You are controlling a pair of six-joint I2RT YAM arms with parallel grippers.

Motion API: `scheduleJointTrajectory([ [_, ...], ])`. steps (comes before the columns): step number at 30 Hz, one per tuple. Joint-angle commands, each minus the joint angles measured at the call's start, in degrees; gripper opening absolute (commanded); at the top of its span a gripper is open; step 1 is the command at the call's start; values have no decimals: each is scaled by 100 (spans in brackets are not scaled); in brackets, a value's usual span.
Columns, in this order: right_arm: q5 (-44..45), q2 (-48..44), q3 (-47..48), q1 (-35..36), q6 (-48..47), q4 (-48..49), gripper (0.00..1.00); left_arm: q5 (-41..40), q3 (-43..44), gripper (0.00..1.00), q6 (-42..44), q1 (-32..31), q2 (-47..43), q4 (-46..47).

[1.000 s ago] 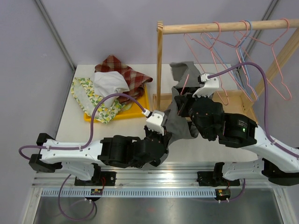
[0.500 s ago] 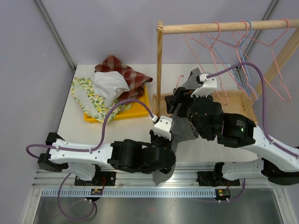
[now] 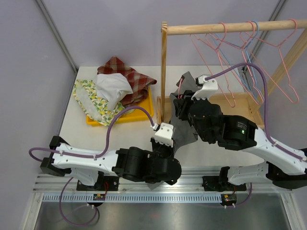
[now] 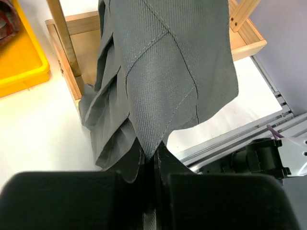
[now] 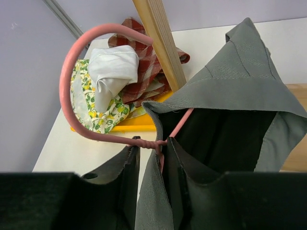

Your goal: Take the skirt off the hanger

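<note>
The grey skirt (image 3: 183, 130) hangs between my two grippers, still on a pink wire hanger (image 5: 67, 81). My right gripper (image 5: 154, 146) is closing on the hanger's twisted neck, with the skirt's waistband (image 5: 230, 91) caught beside it. In the top view the right gripper (image 3: 184, 101) is beside the wooden post. My left gripper (image 4: 152, 155) is shut on the skirt's lower hem (image 4: 168, 72), which stretches up and away from it. In the top view the left gripper (image 3: 163, 145) sits below the right one.
A wooden rack has an upright post (image 3: 163, 72), a boxed base (image 3: 240, 103) and a rod (image 3: 230, 28) carrying several pink and blue hangers (image 3: 249, 52). A yellow tray (image 3: 141, 112) at the back left holds a pile of clothes (image 3: 115, 86).
My left gripper still holds the skirt hem in about the same place. My right gripper has stayed in about the same place with the hanger. The skirt is now stretched between them.
</note>
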Motion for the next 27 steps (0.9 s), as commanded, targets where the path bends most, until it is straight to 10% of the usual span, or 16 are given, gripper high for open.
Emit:
scheduleJointTrajectory([
  [1,404,78,466,-14,3,833,33,79,85,0,-349,-294,99,-24],
  [9,465,289,668,-14,-277,1053,0,158,76,0,-463,-453,239,20],
  [16,615,517,1107,-14,-928,1404,0,97,41,0,-472,-707,91,72],
  [24,896,597,1425,-14,-1833,1975,0,-18,-38,43,-446,-1129,-261,29],
  [27,966,562,1416,-14,-1930,2063,0,-44,-161,43,-489,-1243,-375,29],
])
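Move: The grey skirt, still on the pink hanger, has its middle roughly 10 cm below and 2 cm back of the right hand, level sideways. From the left hand, shut on its lower part, that middle lies about 10 cm ahead, 4 cm right and 2 cm up. The rack's left post stands some 14 cm ahead and 7 cm left of the right hand; the yellow bin is about 20 cm ahead, 26 cm left and 38 cm below it. Right fingers close on the hanger, rising 7 cm; the left hand opens around the skirt, backing 6 cm. ##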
